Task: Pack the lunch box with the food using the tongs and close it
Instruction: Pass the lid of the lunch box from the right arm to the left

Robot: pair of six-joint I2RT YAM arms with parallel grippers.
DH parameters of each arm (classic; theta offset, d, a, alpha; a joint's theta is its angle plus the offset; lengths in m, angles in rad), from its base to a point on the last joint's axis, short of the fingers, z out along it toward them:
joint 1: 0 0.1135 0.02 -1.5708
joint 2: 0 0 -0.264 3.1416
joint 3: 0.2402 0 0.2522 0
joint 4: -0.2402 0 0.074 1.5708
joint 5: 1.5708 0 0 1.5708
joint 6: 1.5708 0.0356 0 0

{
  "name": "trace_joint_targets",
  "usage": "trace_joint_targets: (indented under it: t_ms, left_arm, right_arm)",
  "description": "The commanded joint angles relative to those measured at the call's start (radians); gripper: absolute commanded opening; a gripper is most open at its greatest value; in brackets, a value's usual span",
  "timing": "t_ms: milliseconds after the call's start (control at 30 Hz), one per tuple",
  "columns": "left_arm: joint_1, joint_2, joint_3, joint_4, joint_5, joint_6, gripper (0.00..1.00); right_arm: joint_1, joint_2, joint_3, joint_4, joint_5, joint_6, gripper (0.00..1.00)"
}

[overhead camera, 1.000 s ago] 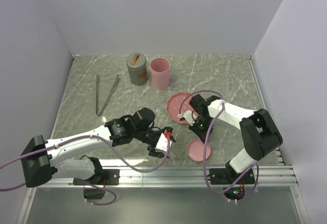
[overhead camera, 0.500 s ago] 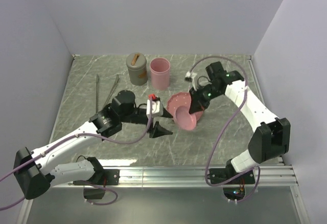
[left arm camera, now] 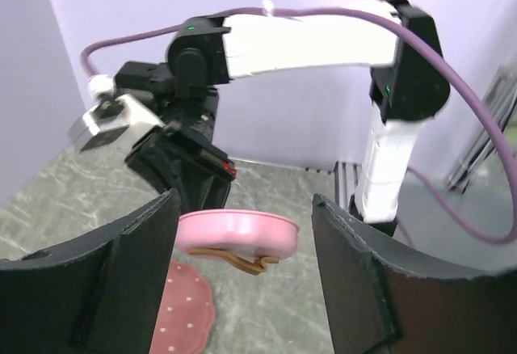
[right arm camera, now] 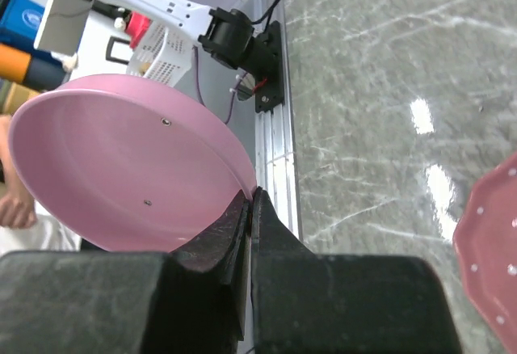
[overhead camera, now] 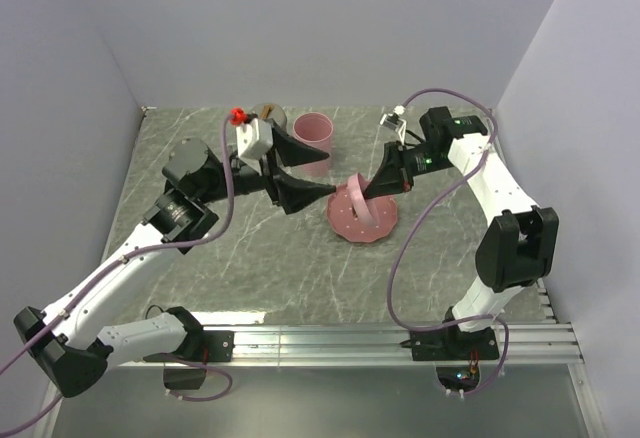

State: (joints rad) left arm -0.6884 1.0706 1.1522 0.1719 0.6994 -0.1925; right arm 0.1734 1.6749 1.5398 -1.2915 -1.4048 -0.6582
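My right gripper is shut on the rim of a pink round lid and holds it on edge high above the table. The right wrist view shows the lid's hollow inside with the gripper pinching its edge. My left gripper is open and empty, raised to the lid's left and pointing at it. In the left wrist view the lid, with a brown strap on its face, shows between the open fingers. The food does not show, and my left arm hides the tongs.
A pink cup and a grey lidded container stand at the back, partly behind my left gripper. The plate lies flat below the lid. Walls close the table on three sides; a metal rail runs along the front.
The right gripper has carried the pink lid from the front of the table up to above the plate. The left arm has swung from the front to the back, its gripper raised.
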Motion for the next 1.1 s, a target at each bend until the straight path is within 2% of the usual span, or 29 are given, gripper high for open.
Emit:
trace_joint_targets:
  t_ms: [0, 100, 167, 267, 300, 367, 433, 500, 533, 567, 600, 633, 667, 700, 733, 767, 833, 900, 967, 1000, 1033, 1067]
  left_arm:
    - [0.039, 0.018, 0.032, 0.066, -0.026, -0.236, 0.72]
    - [0.075, 0.028, -0.005, 0.131, -0.011, -0.394, 0.72]
    - [0.081, 0.043, -0.025, 0.185, -0.012, -0.442, 0.72]
    - [0.087, 0.087, -0.011, 0.257, -0.037, -0.501, 0.72]
    - [0.095, 0.103, -0.002, 0.303, -0.044, -0.55, 0.72]
    - [0.13, 0.147, 0.03, 0.343, -0.061, -0.61, 0.72]
    - [0.142, 0.16, 0.05, 0.345, -0.069, -0.637, 0.72]
    - [0.142, 0.155, 0.052, 0.345, -0.045, -0.61, 0.72]
    - [0.144, 0.149, 0.047, 0.331, -0.041, -0.599, 0.72]
    - [0.144, 0.132, 0.044, 0.319, -0.038, -0.582, 0.72]
    - [0.144, 0.124, 0.043, 0.308, -0.029, -0.543, 0.72]
    - [0.145, 0.117, 0.044, 0.286, -0.02, -0.523, 0.72]
    - [0.147, 0.103, 0.047, 0.278, -0.009, -0.5, 0.73]
    - [0.148, 0.092, 0.061, 0.244, 0.001, -0.443, 0.73]
    - [0.151, 0.092, 0.07, 0.244, -0.006, -0.42, 0.73]
    - [0.158, 0.085, 0.079, 0.21, -0.012, -0.404, 0.73]
    - [0.19, 0.078, 0.086, 0.21, -0.002, -0.426, 0.73]
    - [0.211, 0.068, 0.077, 0.23, -0.003, -0.482, 0.73]
    - [0.216, 0.068, 0.073, 0.265, 0.0, -0.545, 0.73]
    - [0.216, 0.072, 0.073, 0.277, -0.001, -0.565, 0.73]
    - [0.216, 0.074, 0.075, 0.293, -0.006, -0.587, 0.73]
    - [0.216, 0.081, 0.076, 0.301, -0.018, -0.631, 0.74]
  right_arm:
    - [-0.014, -0.03, 0.059, -0.152, -0.226, -0.135, 0.0]
    - [-0.02, -0.037, 0.121, -0.152, -0.227, -0.156, 0.0]
    - [-0.018, -0.024, 0.167, -0.154, -0.227, -0.155, 0.0]
    - [-0.017, 0.02, 0.302, -0.154, -0.227, -0.104, 0.0]
    - [-0.015, 0.067, 0.395, -0.154, -0.227, -0.084, 0.0]
    - [-0.017, 0.153, 0.511, -0.147, -0.226, 0.02, 0.0]
    - [-0.015, 0.137, 0.516, -0.019, -0.22, 0.177, 0.0]
    - [-0.012, 0.137, 0.525, 0.041, -0.201, 0.245, 0.0]
    - [-0.012, 0.125, 0.516, 0.085, -0.18, 0.376, 0.0]
    - [-0.009, 0.085, 0.507, 0.222, -0.074, 0.475, 0.0]
    - [-0.003, 0.042, 0.418, 0.348, -0.007, 0.77, 0.0]
    - [-0.009, -0.015, 0.336, 0.503, 0.063, 0.93, 0.0]
    - [-0.018, -0.147, 0.234, 0.875, 0.101, 1.083, 0.0]
    - [-0.038, -0.253, 0.03, 1.33, 0.113, 1.391, 0.0]
    - [-0.041, -0.254, -0.057, 1.498, 0.115, 1.524, 0.0]
    - [-0.046, -0.298, -0.126, 1.578, 0.116, 1.595, 0.0]
    - [-0.055, -0.311, -0.135, 1.568, 0.145, 1.553, 0.0]
    - [-0.06, -0.334, -0.202, 1.65, 0.182, 1.58, 0.0]
    - [-0.064, -0.365, -0.278, 1.909, 0.222, 1.673, 0.0]
    - [-0.063, -0.371, -0.356, 2.019, 0.239, 1.794, 0.0]
    - [-0.06, -0.376, -0.387, 2.195, 0.286, 1.839, 0.0]
    - [-0.046, -0.377, -0.417, 2.239, 0.303, 1.862, 0.0]
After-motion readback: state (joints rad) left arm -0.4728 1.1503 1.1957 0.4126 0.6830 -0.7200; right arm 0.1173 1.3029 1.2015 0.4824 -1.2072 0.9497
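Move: The pink lid, held by its rim in the right gripper, is about 12 cm to the right of the open left gripper, 2 cm ahead and some 14 cm below. From there the pink plate is about 20 cm ahead, 11 cm right and 42 cm down; the pink cup is 33 cm ahead, 1 cm left, 36 cm down. From the right hand, the left gripper is 14 cm left, 6 cm back and 15 cm up. Lift the lid about 15 cm with the right gripper, in two stages and ending slightly farther forward, towards the left gripper's height; keep the rim pinched and swing the fingers up and clockwise so the strapped outer face turns to the left hand. Take the open left gripper some 7 cm forward, rolling it, then up 5 cm and a little left, touching nothing. ##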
